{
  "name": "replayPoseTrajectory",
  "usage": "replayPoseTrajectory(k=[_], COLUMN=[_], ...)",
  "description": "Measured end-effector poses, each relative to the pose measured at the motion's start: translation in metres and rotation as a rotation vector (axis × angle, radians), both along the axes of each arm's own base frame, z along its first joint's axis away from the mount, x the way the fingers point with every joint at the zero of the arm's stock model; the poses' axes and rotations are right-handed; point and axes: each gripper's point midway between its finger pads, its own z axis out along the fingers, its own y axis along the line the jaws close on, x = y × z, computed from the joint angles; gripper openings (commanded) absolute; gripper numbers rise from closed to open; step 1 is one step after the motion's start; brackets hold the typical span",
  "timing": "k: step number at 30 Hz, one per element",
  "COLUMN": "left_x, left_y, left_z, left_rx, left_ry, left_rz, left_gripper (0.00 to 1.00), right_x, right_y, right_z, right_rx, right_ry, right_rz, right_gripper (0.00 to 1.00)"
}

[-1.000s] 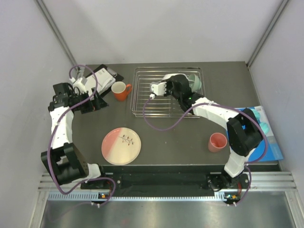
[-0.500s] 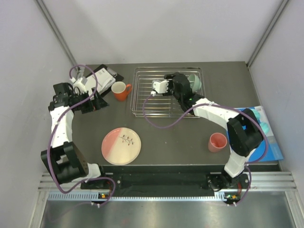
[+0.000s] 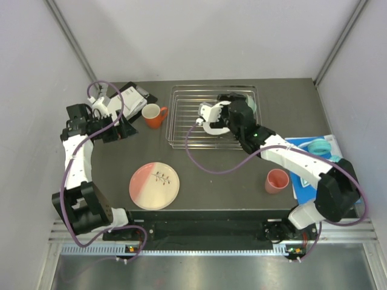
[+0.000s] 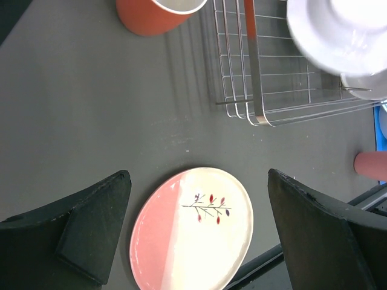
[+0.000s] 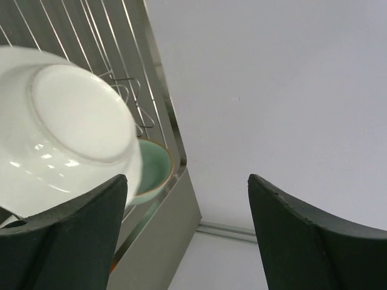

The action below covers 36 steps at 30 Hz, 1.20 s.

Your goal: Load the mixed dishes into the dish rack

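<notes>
The silver wire dish rack stands at the back middle. The white plate leans on edge inside it, and the mint green bowl sits in its far right corner. My right gripper is open and empty just right of the plate; its wrist view shows the plate's underside, the bowl and rack bars. My left gripper is open and empty, left of the orange mug. The pink-and-cream plate lies at the front left. The salmon-pink cup stands at the front right.
A black-and-white booklet lies at the back left behind my left gripper. A blue sheet with turquoise ring items lies at the table's right edge. Grey walls close in the back and both sides.
My right gripper has drawn back to the right, away from the white plate, which stays leaning in the rack. Its elbow has swung to the right. The left arm has not moved.
</notes>
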Motion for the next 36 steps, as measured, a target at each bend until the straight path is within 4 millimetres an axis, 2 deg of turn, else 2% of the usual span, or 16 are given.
replayPoseTrajectory(k=[4,8,18,19,20,23,26,28,32,36], left_x=[-0.001,-0.001,0.002,0.003,0.005,0.01,0.011,0.01,0.007,0.007], left_y=[0.0,-0.001,-0.005,-0.006,-0.009,-0.023,-0.048,-0.066,-0.09,-0.103], left_z=[0.005,0.009,0.015,0.017,0.02,0.024,0.024,0.023,0.02,0.018], left_rx=[0.006,0.007,-0.02,-0.028,-0.037,-0.033,-0.015,0.0,0.032,0.062], left_ry=[-0.016,-0.026,-0.053,-0.061,-0.071,-0.092,-0.105,-0.11,-0.114,-0.128], left_rz=[0.0,-0.002,-0.012,-0.015,-0.021,-0.052,-0.123,-0.173,-0.237,-0.264], left_gripper=[0.99,0.99,0.99,0.99,0.99,0.99,0.99,0.99,0.99,0.99], right_x=[-0.015,-0.023,-0.032,-0.033,-0.033,-0.029,-0.028,-0.03,-0.036,-0.055], right_y=[-0.003,-0.004,-0.008,-0.007,-0.006,0.008,0.018,0.019,0.018,0.006], right_z=[0.015,0.018,-0.001,-0.003,-0.004,0.006,0.023,0.027,0.006,-0.041], right_rx=[0.039,0.063,0.13,0.146,0.17,0.315,0.497,0.625,0.851,1.072], right_ry=[-0.01,0.001,0.089,0.107,0.137,0.211,0.264,0.314,0.472,0.619], right_rz=[0.007,0.009,-0.033,-0.042,-0.056,-0.097,-0.138,-0.184,-0.275,-0.395], right_gripper=[0.82,0.83,0.86,0.91,0.99,1.0,1.0,1.0,1.0,1.0])
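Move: The white plate, already let go, leans in the dish rack about 2 cm ahead of the right hand, 4 cm to its left and 13 cm below. The green bowl is some 11 cm ahead, 10 cm right and 18 cm down; the orange bowl 2 cm back, 9 cm right and 19 cm down. From the left hand, the pink-and-cream plate lies 14 cm back, 9 cm right and 20 cm down; the orange mug 19 cm ahead, 7 cm right and 15 cm down. The white plate is left unheld in the rack as the right hand draws back about 5 cm, rising a little first and sinking below its starting height at the end; its fingers open fully while it rolls some 60 degrees, left side up, and tips further down. The left hand, open and empty, rises slightly, then swings 10 cm right towards the rack's near-left corner, turning 15 degrees clockwise. ##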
